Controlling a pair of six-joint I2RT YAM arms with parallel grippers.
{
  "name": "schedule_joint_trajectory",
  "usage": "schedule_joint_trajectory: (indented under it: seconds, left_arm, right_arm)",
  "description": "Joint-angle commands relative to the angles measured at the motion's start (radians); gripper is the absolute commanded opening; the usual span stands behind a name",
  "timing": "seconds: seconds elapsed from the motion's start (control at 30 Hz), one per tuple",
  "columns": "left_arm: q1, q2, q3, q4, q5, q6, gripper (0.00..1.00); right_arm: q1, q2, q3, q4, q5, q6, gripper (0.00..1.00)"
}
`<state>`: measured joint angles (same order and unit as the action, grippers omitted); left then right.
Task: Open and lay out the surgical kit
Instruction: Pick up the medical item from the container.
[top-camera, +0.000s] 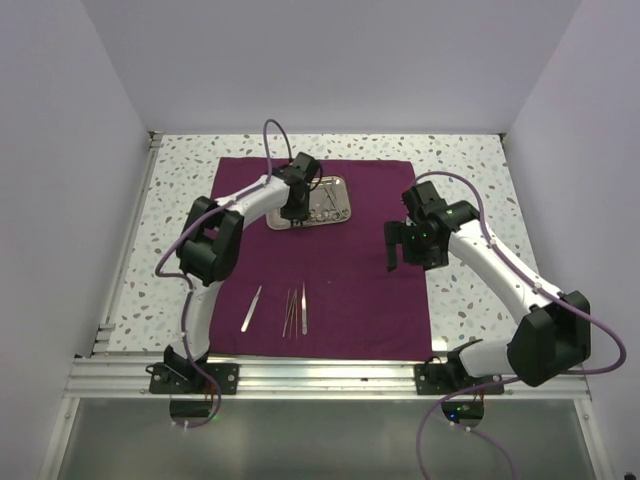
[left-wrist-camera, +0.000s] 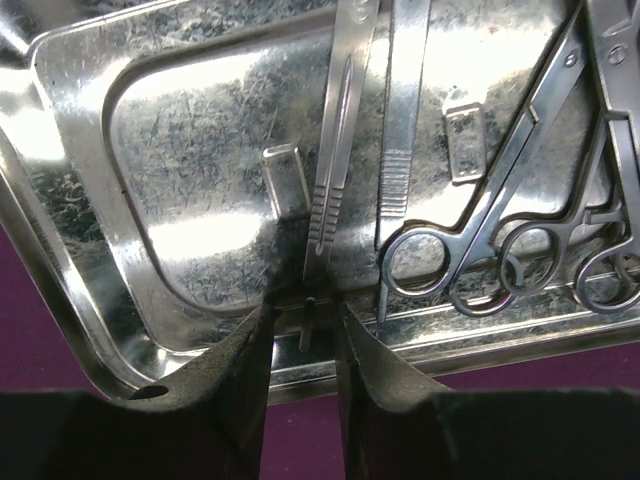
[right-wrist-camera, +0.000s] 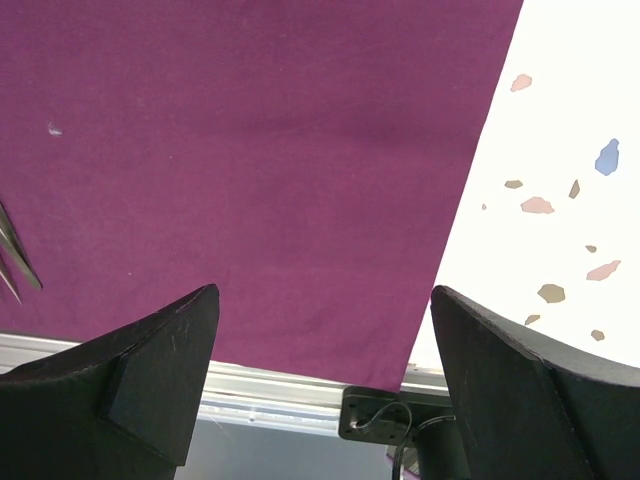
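The dark purple cloth (top-camera: 340, 290) lies spread flat on the table, with the steel tray (top-camera: 338, 212) on its far part. My left gripper (top-camera: 295, 212) hangs over the tray's near-left rim. In the left wrist view, the tray (left-wrist-camera: 200, 150) holds two slim flat handles (left-wrist-camera: 335, 150) and several ring-handled clamps (left-wrist-camera: 480, 260). The left gripper (left-wrist-camera: 305, 308) is narrowly open, its fingers (left-wrist-camera: 245, 370) on either side of the near end of one slim handle, with gaps showing on both sides. Tweezers (top-camera: 252, 307) and thin instruments (top-camera: 297, 310) lie on the near cloth. My right gripper (top-camera: 395, 245) is open and empty.
In the right wrist view, the right gripper (right-wrist-camera: 322, 292) hovers over bare cloth (right-wrist-camera: 250, 150) near its right edge. Speckled tabletop (right-wrist-camera: 560, 150) lies beyond that edge. An aluminium rail (right-wrist-camera: 270, 385) runs along the near side. White walls enclose the table.
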<state>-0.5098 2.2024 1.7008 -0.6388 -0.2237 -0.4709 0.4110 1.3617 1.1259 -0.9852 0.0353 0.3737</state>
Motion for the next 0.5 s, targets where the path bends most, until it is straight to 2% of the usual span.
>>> schedule_joint_trajectory:
  seconds: [0.0,0.1,0.2,0.3,0.47]
  left_arm:
    - [-0.012,0.112,0.009,-0.039,0.024,-0.005,0.34]
    - [-0.012,0.134,0.026,-0.041,0.030,-0.005,0.34]
    - [-0.012,0.149,0.028,-0.041,0.035,-0.014,0.25]
    - [-0.012,0.158,0.026,-0.055,0.023,-0.021,0.22]
    - [-0.012,0.157,-0.006,-0.055,0.009,-0.026,0.06]
  right_arm:
    - [-0.005,-0.038,0.018,-0.015,0.005,-0.030,0.90]
    - [-0.008,-0.050,0.018,-0.024,0.012,-0.035,0.91]
    - [-0.008,-0.065,0.008,-0.029,0.020,-0.036,0.91]
    - [-0.011,-0.078,0.005,-0.036,0.025,-0.036,0.91]
    - [-0.012,-0.099,-0.005,-0.043,0.028,-0.038,0.91]
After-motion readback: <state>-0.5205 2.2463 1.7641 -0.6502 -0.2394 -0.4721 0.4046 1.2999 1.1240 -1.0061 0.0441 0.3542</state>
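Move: The near end of the scalpel handle is already between my open left fingertips; its middle lies about 5 cm ahead and 1 cm to the right, about 1 cm below. The second scalpel handle lies some 4 cm right and 5 cm ahead of my left hand, and the ringed scissors roughly 7 cm right and 5 cm ahead. From my right hand, the first handle is about 24 cm ahead, 26 cm left and 12 cm down. I shut my left fingertips on the narrow near end of the scalpel handle and pinch it low in the tray. First I ease the hand forward and to the right, about 1 cm each way, staying level, with the wrist unturned; the fingers close during the second half of this. Meanwhile my empty right hand rises a little over 1 cm, still wide open. ##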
